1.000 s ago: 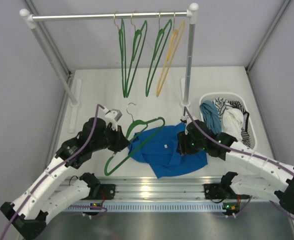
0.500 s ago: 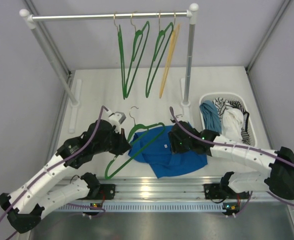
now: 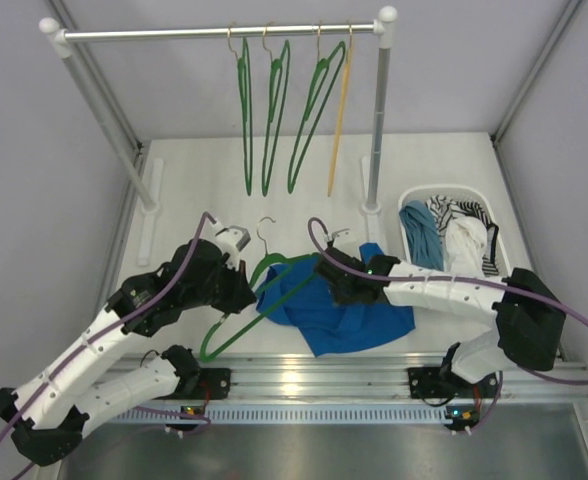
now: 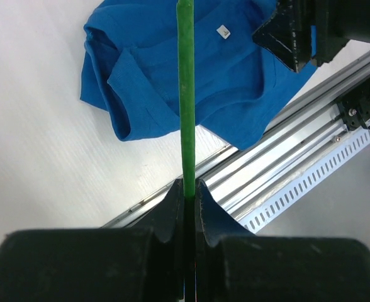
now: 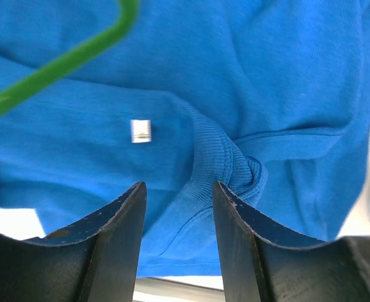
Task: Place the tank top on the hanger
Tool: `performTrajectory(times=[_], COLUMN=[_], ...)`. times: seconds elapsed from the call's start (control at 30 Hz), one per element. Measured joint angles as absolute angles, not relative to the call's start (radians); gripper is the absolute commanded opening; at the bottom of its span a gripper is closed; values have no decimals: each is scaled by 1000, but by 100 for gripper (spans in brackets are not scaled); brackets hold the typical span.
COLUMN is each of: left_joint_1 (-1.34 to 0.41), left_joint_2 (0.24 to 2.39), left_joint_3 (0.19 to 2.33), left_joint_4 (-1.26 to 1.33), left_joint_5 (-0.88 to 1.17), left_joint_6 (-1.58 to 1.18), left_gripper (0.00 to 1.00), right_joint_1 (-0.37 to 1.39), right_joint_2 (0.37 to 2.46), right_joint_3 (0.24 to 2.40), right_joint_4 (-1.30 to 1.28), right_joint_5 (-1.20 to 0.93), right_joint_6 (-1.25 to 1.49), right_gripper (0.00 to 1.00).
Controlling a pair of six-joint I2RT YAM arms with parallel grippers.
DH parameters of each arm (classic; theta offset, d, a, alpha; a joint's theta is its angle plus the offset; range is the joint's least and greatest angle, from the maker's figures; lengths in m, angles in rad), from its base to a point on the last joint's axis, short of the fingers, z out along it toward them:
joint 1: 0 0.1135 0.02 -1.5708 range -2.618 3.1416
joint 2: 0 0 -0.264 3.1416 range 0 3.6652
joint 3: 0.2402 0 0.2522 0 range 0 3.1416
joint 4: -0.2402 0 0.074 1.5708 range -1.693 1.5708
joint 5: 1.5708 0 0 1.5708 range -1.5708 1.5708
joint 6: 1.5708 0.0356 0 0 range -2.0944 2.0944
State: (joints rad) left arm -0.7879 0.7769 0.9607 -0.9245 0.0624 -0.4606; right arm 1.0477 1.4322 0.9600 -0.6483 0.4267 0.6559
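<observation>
The royal-blue tank top (image 3: pixel 359 318) lies crumpled on the table near the front edge. A green hanger (image 3: pixel 229 338) lies slanted across its left side, its wire hook pointing to the back. My left gripper (image 3: pixel 249 293) is shut on the hanger's thin bar (image 4: pixel 185 94), which runs straight out from between the jaws (image 4: pixel 188 189) over the tank top (image 4: pixel 235 82). My right gripper (image 3: pixel 329 268) hovers open over the top's upper left part. In the right wrist view its fingers (image 5: pixel 179 185) straddle a ribbed fold of the tank top (image 5: pixel 235 94), with the hanger (image 5: pixel 65 63) crossing the upper left.
A clothes rail (image 3: pixel 214 33) at the back carries three green hangers (image 3: pixel 274 110) and a yellow-orange one (image 3: pixel 339 110). A white basket (image 3: pixel 506 262) of other clothes stands at the right. An aluminium rail (image 3: pixel 314 378) runs along the near edge.
My right gripper has moved left across the tank top toward the hanger. The left gripper has stayed shut on the hanger and shifted it slightly. The hangers on the rail have swung.
</observation>
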Motion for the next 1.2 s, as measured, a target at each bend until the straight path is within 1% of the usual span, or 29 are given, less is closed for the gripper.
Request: performTrajectory(times=[0.13, 0.2, 0.33, 0.47, 0.63, 0.67, 0.73, 0.77, 0.87, 1.2], left_joint_1=[-789, -789, -789, -789, -789, -789, -789, -789, -789, -789], left_joint_2=[776, 772, 767, 762, 762, 762, 762, 764, 774, 848], left_joint_3=[981, 982, 982, 982, 982, 982, 982, 982, 982, 1000], left_joint_4=[-945, -948, -953, -955, -955, -955, -956, -956, -958, -971], left_joint_5=[75, 93, 131, 172, 230, 243, 265, 273, 290, 297], left_joint_6=[-441, -435, -424, -416, -404, -400, -392, -390, -381, -324], left_gripper=[0, 0, 0, 0, 0, 0, 0, 0, 0, 0], right_joint_1=[1050, 1051, 1052, 1052, 1052, 1052, 1052, 1052, 1050, 1016], right_joint_2=[1481, 1497, 1532, 1545, 1545, 1545, 1545, 1544, 1535, 1379], right_joint_3=[964, 964, 965, 964, 964, 963, 963, 963, 962, 910], right_joint_4=[-686, -700, -720, -731, -730, -730, -730, -730, -729, -720], right_joint_5=[462, 471, 490, 512, 522, 523, 523, 524, 523, 487], right_joint_6=[666, 667, 671, 678, 684, 684, 683, 683, 680, 656], right_gripper=[44, 41, 38, 32, 19, 15, 11, 5, 1, 0])
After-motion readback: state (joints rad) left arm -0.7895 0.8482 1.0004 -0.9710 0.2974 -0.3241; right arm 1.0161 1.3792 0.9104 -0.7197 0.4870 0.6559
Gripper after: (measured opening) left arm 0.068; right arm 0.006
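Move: Just about 3 cm to the right hand's right, level with it front to back and about 4 cm lower, rises the tank top's ridged fold. The white label lies some 3 cm ahead of the right hand, 2 cm to its left and 5 cm down; the hanger's far end hangs about 8 cm ahead, 6 cm left and 6 cm above. From the left hand that same fold is roughly 24 cm right, 5 cm farther out and 16 cm below. Sinking and shifting right, about 3 cm each way, the half-open right hand reaches the tank top's ridged fold, shuts its fingers and pinches it, then climbs over 2 cm, still edging right. The left keeps its grip on the hanger, drawing back about 3 cm and right 2 cm while turning clockwise some 15 degrees, swinging the hanger's far end back and right over the tank top. ##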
